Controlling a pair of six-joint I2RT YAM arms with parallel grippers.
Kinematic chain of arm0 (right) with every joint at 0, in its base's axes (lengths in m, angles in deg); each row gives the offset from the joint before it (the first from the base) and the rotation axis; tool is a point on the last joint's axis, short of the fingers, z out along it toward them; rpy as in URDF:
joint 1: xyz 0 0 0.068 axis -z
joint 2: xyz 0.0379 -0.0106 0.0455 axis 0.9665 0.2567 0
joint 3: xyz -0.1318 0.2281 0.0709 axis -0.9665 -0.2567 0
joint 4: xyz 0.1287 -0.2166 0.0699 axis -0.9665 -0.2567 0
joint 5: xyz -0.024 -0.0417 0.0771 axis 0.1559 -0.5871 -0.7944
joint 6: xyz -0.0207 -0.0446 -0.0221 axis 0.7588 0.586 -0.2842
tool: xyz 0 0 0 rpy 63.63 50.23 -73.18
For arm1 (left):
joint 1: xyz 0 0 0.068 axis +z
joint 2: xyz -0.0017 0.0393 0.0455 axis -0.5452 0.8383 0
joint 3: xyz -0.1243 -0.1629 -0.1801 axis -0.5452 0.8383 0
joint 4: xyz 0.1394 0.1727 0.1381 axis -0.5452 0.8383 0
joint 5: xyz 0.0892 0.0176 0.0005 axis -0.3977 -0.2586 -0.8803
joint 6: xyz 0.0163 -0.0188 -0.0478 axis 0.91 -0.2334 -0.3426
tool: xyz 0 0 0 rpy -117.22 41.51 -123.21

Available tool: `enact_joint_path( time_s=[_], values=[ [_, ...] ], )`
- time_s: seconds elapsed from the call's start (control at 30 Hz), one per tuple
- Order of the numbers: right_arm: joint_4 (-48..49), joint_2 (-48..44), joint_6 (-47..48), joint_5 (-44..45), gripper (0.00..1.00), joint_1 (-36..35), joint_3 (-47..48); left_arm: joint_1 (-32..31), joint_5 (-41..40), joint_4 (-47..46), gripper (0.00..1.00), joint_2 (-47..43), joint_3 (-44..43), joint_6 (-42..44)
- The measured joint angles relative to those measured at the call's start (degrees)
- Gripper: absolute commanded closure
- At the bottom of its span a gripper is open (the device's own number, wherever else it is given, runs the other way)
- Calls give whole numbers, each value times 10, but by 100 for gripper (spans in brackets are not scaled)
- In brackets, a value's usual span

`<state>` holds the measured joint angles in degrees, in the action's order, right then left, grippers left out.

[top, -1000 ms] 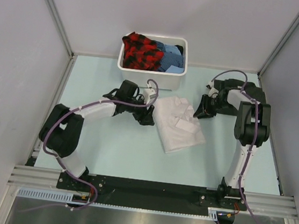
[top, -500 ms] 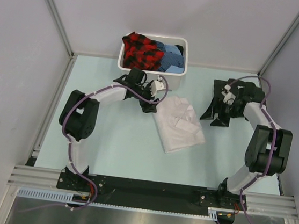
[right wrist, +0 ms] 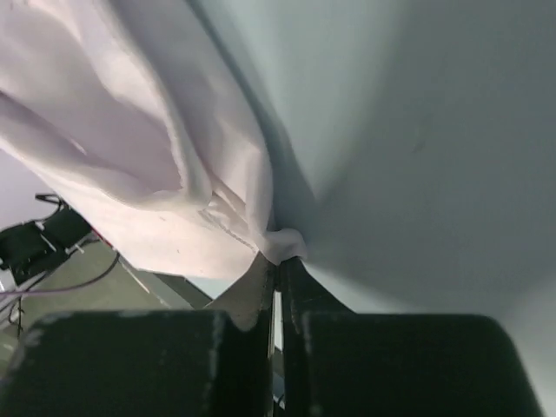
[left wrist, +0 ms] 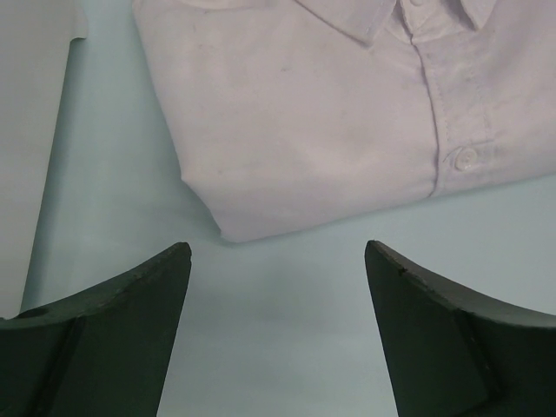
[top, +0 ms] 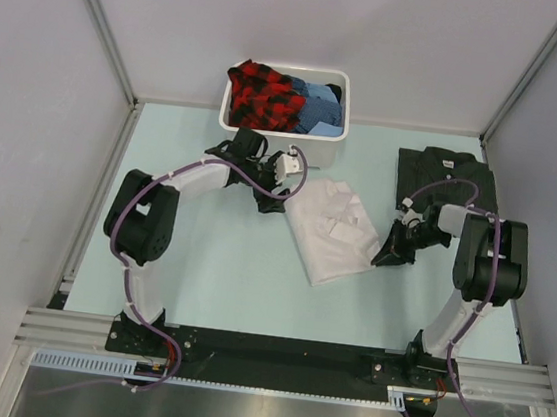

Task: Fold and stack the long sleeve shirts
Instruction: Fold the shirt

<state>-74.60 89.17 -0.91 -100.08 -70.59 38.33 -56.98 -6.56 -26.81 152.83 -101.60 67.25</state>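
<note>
A folded white long sleeve shirt [top: 334, 230] lies mid-table, collar toward the back. A dark striped long sleeve shirt [top: 444, 172] lies folded at the back right. My left gripper [top: 273, 200] is open at the white shirt's back left corner. In the left wrist view the white shirt [left wrist: 304, 130] lies just ahead of my left gripper [left wrist: 276, 261], and only bare table shows between the fingers [left wrist: 130, 330]. My right gripper [top: 386, 259] sits at the white shirt's right edge. In the right wrist view my right gripper [right wrist: 280, 261] is shut on a pinch of the white shirt [right wrist: 130, 174].
A white plastic tub [top: 266, 142] stands at the back centre, holding a red-black plaid cloth [top: 263, 96] and a blue cloth [top: 321, 103]. Grey walls close in the pale green table [top: 202, 260] on three sides.
My right arm swung from the back right down to the white shirt's right edge and shut on it, uncovering the dark shirt. My left gripper opened wider near the shirt's corner.
</note>
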Motion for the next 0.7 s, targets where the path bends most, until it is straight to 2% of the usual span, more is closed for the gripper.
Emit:
enact_joint_path(
  time_s=[0.13,0.17,0.2,0.23,0.3,0.4,0.5,0.7],
  values=[
    [-27,44,46,23,100,17,77,2,1,1,16,-17,7,-1],
    [-26,54,64,34,97,20,104,2,2,2,16,-22,7,-3],
    [-24,61,80,47,62,21,126,3,5,2,17,-23,8,-7],
    [-23,71,104,69,49,22,161,3,10,2,17,-24,8,-17],
    [-15,82,130,98,31,22,211,3,21,2,18,-25,8,-37],
    [-10,79,151,106,25,30,276,-1,32,2,17,-24,8,-67],
    [-13,43,149,75,25,49,273,-6,36,2,17,-24,7,-81],
    [-41,-109,103,-30,25,79,105,-19,30,19,17,-10,-7,-81]
  ],
)
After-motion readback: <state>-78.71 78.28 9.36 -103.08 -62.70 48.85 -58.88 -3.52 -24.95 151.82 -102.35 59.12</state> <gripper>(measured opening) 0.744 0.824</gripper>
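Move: The right hand, close to the table, has the near right corner of the white shirt pinched; the shirt's middle lies about 7 cm ahead and 10 cm to its left. The bare table the corner goes to is some 13 cm ahead and 6 cm to the right. The dark folded shirt is about 23 cm ahead and 14 cm right. From the left hand, the white shirt's middle is roughly 11 cm right, 2 cm back and 7 cm below. Still pinching the white shirt's near right corner, the right hand drags it low and fast, mostly forward and also right, towards the dark folded shirt. About 11 cm out the fingers begin to open, letting go of the corner; the hand carries on to some 15 cm, climbs and swings back above the cloth, open. The left hand stays open beside the shirt, rising 1–2 cm and easing back and right. ##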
